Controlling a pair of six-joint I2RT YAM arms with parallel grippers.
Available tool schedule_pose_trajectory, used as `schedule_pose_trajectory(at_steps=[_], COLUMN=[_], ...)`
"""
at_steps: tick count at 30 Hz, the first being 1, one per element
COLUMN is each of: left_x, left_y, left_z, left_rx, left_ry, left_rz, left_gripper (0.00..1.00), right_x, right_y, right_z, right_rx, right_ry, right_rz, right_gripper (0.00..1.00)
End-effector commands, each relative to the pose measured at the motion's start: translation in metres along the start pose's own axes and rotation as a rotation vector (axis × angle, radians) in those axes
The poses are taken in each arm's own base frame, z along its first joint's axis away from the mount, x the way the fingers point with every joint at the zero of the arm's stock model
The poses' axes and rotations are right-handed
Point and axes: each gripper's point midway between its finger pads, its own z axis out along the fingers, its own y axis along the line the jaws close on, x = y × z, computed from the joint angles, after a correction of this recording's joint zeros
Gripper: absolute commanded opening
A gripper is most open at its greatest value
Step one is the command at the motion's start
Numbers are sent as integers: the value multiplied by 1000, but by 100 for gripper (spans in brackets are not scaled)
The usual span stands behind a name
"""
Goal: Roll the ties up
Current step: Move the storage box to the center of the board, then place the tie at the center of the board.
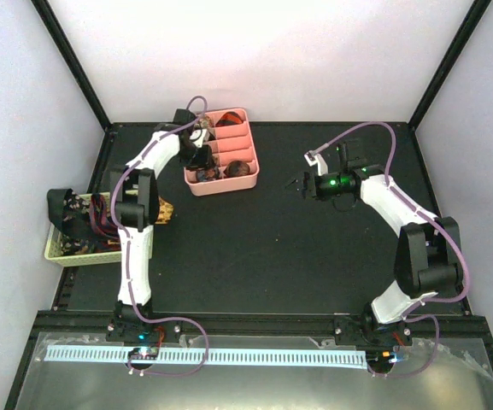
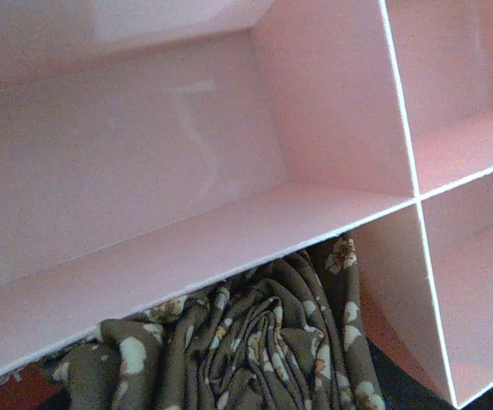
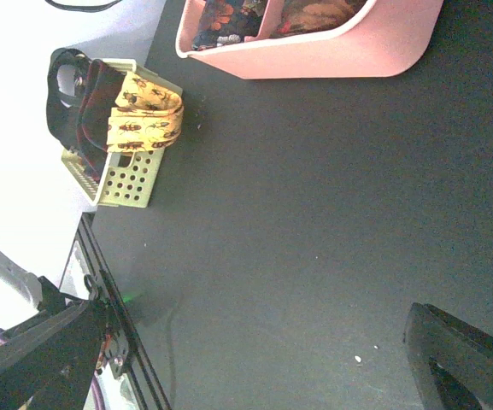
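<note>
A brown tie with pale flowers, wound into a roll, fills the bottom of the left wrist view, tucked low behind a divider of the pink tray. My left gripper reaches into the tray's left side and is shut on that roll; its fingers are hidden. Other rolled ties sit in the tray's compartments. Unrolled ties lie heaped in the pale basket, and a yellow patterned tie hangs over its rim. Over bare table my right gripper is wide open and holds nothing.
The pink tray stands at the back, left of centre. The basket overhangs the table's left edge. Black frame rails run along the table's near and left edges.
</note>
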Motion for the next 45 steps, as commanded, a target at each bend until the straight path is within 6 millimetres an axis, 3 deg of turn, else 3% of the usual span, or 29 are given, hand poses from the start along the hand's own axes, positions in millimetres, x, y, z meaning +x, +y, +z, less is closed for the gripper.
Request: schedule_pose_trajectory(at_steps=[1, 5, 9, 12, 17, 18, 19, 20, 27, 32, 39, 45], left_x=[99, 124, 132, 127, 115, 115, 112, 111, 102, 86, 88, 83], left_y=[29, 30, 31, 27, 24, 26, 27, 28, 28, 12, 9, 6], left_z=[12, -11, -31, -32, -19, -15, -12, -10, -9, -31, -50, -64], left_rx=[-117, -140, -172, -170, -218, -232, -243, -252, -251, -206, -210, -216], left_ry=[322, 349, 318, 279, 273, 280, 275, 274, 260, 200, 170, 136], left_rz=[-66, -73, -122, -177, -176, -173, -168, -161, -130, -110, -108, -95], left_gripper=[2, 2, 2, 2, 6, 10, 26, 32, 53, 63, 68, 86], right_x=[-10, -9, -9, -8, -7, -7, -7, -7, -5, -8, -10, -9], right_y=[-1, 0, -1, -2, -3, -3, -3, -3, -3, -5, -5, -4], right_z=[-3, -3, -2, 0, 1, 1, 1, 0, -1, 1, 2, 1], right_rx=[19, 13, 10, 7, 3, 5, 6, 7, 14, 14, 11, 11], right_ry=[-19, -21, -18, -17, -9, -10, -10, -12, -16, -13, -11, -10], right_rz=[-30, -24, -20, -9, -1, -3, -4, -5, -5, 0, -1, -5], right_gripper=[100, 100, 100, 100, 100, 100, 100, 100, 100, 100, 100, 100])
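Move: The storage box's middle lies about 3 cm ahead of the left hand, 6 cm right and slightly below; the rolled brown floral tie is already between its fingers, in the left column. The dark blue tie sits roughly 4 cm back and 2 cm right, the dark red one 3 cm back and 12 cm right. The yellow tie on the basket is some 16 cm back and 13 cm left. From the right hand, the box is around 13 cm ahead, 22 cm left and well below. Straight back towards its base, the left hand pulls quickly for about 11 cm, easing slightly left, tie still gripped inside the box so that the box is dragged along. It then stays over the spot, sinking a little while the wrist tilts nearly 20 degrees to point straighter down, opens its fingers to let go of the tie, and begins to rise. ##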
